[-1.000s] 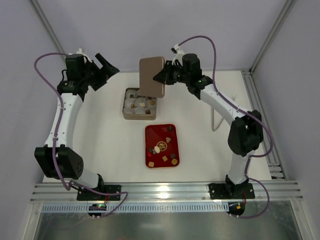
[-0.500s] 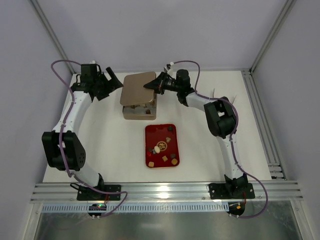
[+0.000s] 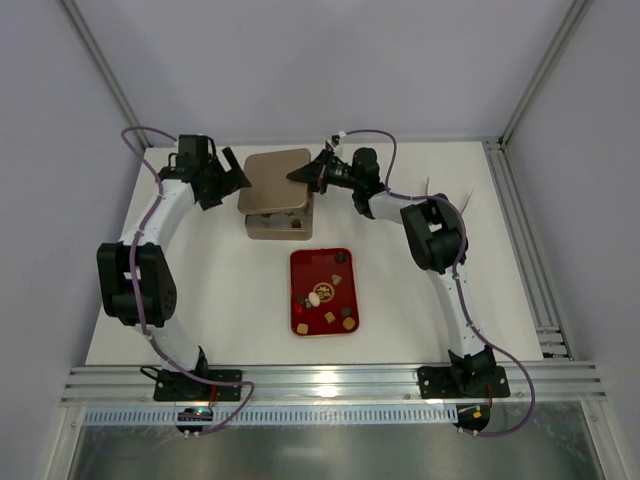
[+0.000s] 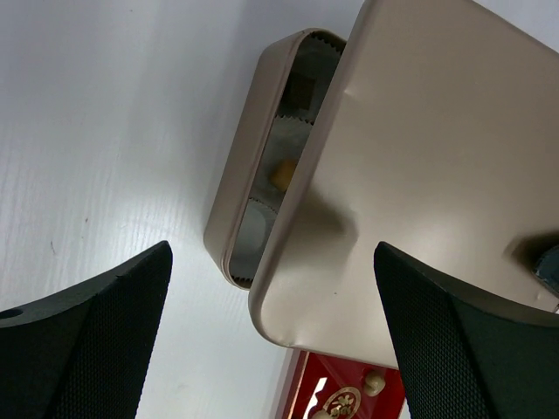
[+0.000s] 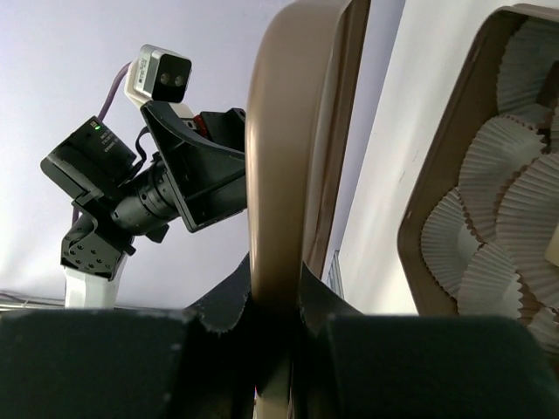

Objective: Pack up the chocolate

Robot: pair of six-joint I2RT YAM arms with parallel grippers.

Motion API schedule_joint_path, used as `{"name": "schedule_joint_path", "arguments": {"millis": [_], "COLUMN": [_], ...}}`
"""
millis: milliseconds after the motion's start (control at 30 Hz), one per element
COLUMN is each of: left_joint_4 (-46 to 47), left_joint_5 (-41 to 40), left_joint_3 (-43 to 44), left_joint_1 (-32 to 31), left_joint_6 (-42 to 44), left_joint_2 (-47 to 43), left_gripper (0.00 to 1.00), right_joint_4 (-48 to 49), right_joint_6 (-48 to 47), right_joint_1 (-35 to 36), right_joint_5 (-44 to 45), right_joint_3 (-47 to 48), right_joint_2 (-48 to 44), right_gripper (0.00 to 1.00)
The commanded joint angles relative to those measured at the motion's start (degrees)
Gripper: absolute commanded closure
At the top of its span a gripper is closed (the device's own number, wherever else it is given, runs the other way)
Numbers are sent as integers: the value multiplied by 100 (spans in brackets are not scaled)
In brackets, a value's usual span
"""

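Several small chocolates [image 3: 329, 318], brown, tan and cream, lie on the red tray [image 3: 322, 262]. Behind it stands the gold tin [image 3: 262, 230] with white paper cups [image 5: 502, 209]; one pale chocolate [image 4: 281, 173] shows inside. The tin's gold lid [image 3: 275, 178] hovers nearly flat over the tin, shifted a little off it. My right gripper [image 3: 303, 173] is shut on the lid's right edge [image 5: 278, 262]. My left gripper [image 3: 230, 173] is open at the lid's left side, its fingers [image 4: 87, 340] wide on either side of the lid's corner [image 4: 288, 314], touching nothing.
The tin and tray sit mid-table on a white surface. A thin white wire stand [image 3: 432, 235] is right of the tin. Both arms reach across the back of the table toward the tin. The right arm's wrist camera [image 5: 160, 74] faces my left gripper.
The right gripper has swung the lid from standing upright down to nearly flat over the tin. The left arm has moved down to the lid's left side.
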Motion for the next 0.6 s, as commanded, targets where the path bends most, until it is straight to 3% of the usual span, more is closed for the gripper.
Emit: {"name": "schedule_joint_path", "arguments": {"millis": [0, 567], "left_joint_4": [294, 760], "left_joint_5": [-31, 444], "left_joint_3": [1, -254], "left_joint_1": [-32, -40], "left_joint_6": [69, -125], "left_joint_2": [126, 565], "left_gripper": [6, 7], "right_joint_4": [297, 51], "right_joint_6": [-61, -255], "right_joint_1": [-14, -14], "right_joint_5": [-100, -205], "right_joint_3": [210, 307], "right_joint_2": [76, 490], "right_gripper": [96, 96]}}
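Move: The box stands about 6 cm to the left of the right hand's grip, roughly level with it and some 10 cm lower. The held lid's middle is 6 cm to the left, about at grip height, and the red tray lies about 22 cm back and 5 cm right. From the open left hand, the lid's middle is roughly 9 cm to the right, 2 cm ahead and 4 cm lower. Straight down, with hardly any turn, the right hand lowers the lid towards the open box by between 5 and 6 cm, quickly at first and then easing off; its fingers keep their pinch on the lid's right edge. Alongside it the left hand sinks about 4 cm by the lid's left side and drifts a little to the right, its fingers still wide open. ##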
